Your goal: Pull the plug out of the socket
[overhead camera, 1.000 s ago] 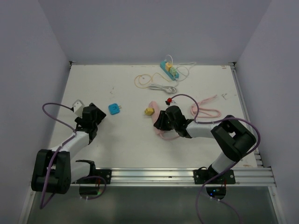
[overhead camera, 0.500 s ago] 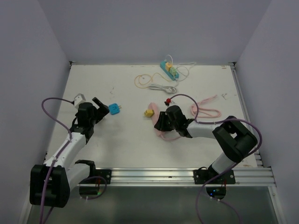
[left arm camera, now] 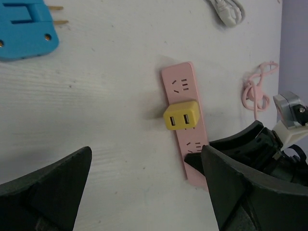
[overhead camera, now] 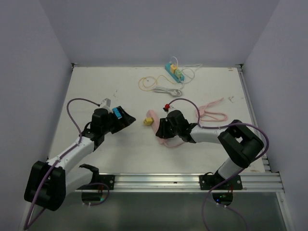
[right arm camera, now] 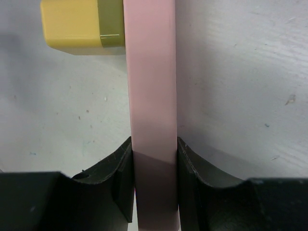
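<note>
A yellow plug (overhead camera: 145, 121) (left arm camera: 181, 115) (right arm camera: 79, 26) sits in the middle outlet of a pink socket strip (overhead camera: 153, 117) (left arm camera: 180, 84) (right arm camera: 150, 72) lying on the white table. My right gripper (overhead camera: 162, 129) (right arm camera: 154, 163) is shut on the strip's near end, both fingers (right arm camera: 122, 163) pressed against its sides. My left gripper (overhead camera: 126, 119) (left arm camera: 144, 166) is wide open and holds nothing. It points at the strip from the left, a short way from the plug.
A blue plug adaptor (left arm camera: 24, 29) (overhead camera: 116, 111) lies beside my left wrist. At the back are a teal socket strip (overhead camera: 174, 72) carrying yellow plugs, a white cable (overhead camera: 161, 89) and an orange loop (overhead camera: 144, 82). A pink cable (overhead camera: 211, 113) coils to the right. Walls close in both sides.
My left arm swung right from the table's left side, past the blue adaptor, toward the pink strip, with its jaws wider. The right gripper shifted the strip slightly left.
</note>
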{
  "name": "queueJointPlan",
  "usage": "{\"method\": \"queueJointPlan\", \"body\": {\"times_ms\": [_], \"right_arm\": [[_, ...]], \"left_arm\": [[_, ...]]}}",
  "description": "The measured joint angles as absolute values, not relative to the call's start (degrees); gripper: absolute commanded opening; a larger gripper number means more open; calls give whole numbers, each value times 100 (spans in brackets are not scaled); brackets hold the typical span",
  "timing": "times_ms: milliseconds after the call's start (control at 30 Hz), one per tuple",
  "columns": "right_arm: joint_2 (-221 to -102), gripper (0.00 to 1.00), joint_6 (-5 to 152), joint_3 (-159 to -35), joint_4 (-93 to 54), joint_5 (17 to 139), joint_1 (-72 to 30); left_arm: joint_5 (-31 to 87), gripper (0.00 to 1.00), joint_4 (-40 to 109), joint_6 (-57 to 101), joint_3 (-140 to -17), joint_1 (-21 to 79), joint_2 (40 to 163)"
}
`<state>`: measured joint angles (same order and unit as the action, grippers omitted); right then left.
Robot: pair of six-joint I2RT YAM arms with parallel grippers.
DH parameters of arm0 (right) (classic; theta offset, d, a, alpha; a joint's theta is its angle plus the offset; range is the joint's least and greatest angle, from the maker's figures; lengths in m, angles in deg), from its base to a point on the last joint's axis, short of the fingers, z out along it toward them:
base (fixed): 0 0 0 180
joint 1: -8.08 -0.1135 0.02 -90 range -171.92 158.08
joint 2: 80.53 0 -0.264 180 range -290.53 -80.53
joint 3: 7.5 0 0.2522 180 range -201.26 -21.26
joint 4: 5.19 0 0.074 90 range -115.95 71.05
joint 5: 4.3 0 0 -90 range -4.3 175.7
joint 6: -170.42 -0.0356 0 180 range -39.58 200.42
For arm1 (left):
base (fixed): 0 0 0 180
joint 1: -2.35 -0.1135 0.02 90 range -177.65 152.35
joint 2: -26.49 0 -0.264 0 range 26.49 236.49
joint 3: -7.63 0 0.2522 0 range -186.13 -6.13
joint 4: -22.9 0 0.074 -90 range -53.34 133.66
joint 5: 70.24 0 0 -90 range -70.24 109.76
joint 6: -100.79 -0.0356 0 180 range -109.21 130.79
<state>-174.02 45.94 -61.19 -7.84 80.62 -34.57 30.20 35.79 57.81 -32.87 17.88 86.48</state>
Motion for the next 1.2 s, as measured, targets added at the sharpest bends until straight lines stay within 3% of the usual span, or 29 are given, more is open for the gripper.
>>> {"method": "queueJointPlan", "body": {"times_ms": [300, 700, 967, 1167, 1200], "right_arm": [[-17503, 0, 4686, -6228, -825, 7929, -3586], [-17571, 0, 4705, -6282, -817, 7837, -3606], [-17590, 0, 4708, -6296, -797, 7813, -3617], [-17634, 0, 4705, -6322, -771, 7756, -3617], [-17647, 0, 4705, -6331, -762, 7738, -3617]], "left_arm": [[3331, 98, 2513, 6485, -3156, 2339, 9905], [3350, 89, 1479, 7173, -3471, 2761, 11120], [3400, 73, 1059, 7532, -3599, 2822, 11636], [3414, 53, 952, 7648, -3602, 2885, 11703], [3411, 46, 939, 7656, -3602, 2894, 11703]]}}
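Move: The left hand, wide open, is aimed at the yellow plug in the pink socket strip, about 12 cm to its right, 3 cm ahead and 6 cm below. The strip's middle lies some 15 cm to the left hand's right, level ahead and 7 cm below; the loose blue plug is about 6 cm ahead, 3 cm left and 8 cm below. From the right hand, already gripping the strip, the yellow plug is about 6 cm ahead, 5 cm left and 1 cm up, and the strip's middle 3 cm ahead and 2 cm left. The left hand sweeps about 10 cm to its right and sinks some 5 cm, mostly early on, then edges forward and rolls and tips down about 20 degrees, bringing its fingers either side of the yellow plug and closing them from wide open to around half, until they meet its sides. The right hand keeps its pinch on the pink strip and brings it about 2 cm left and a little back towards the left hand, turning it slightly counter-clockwise. ##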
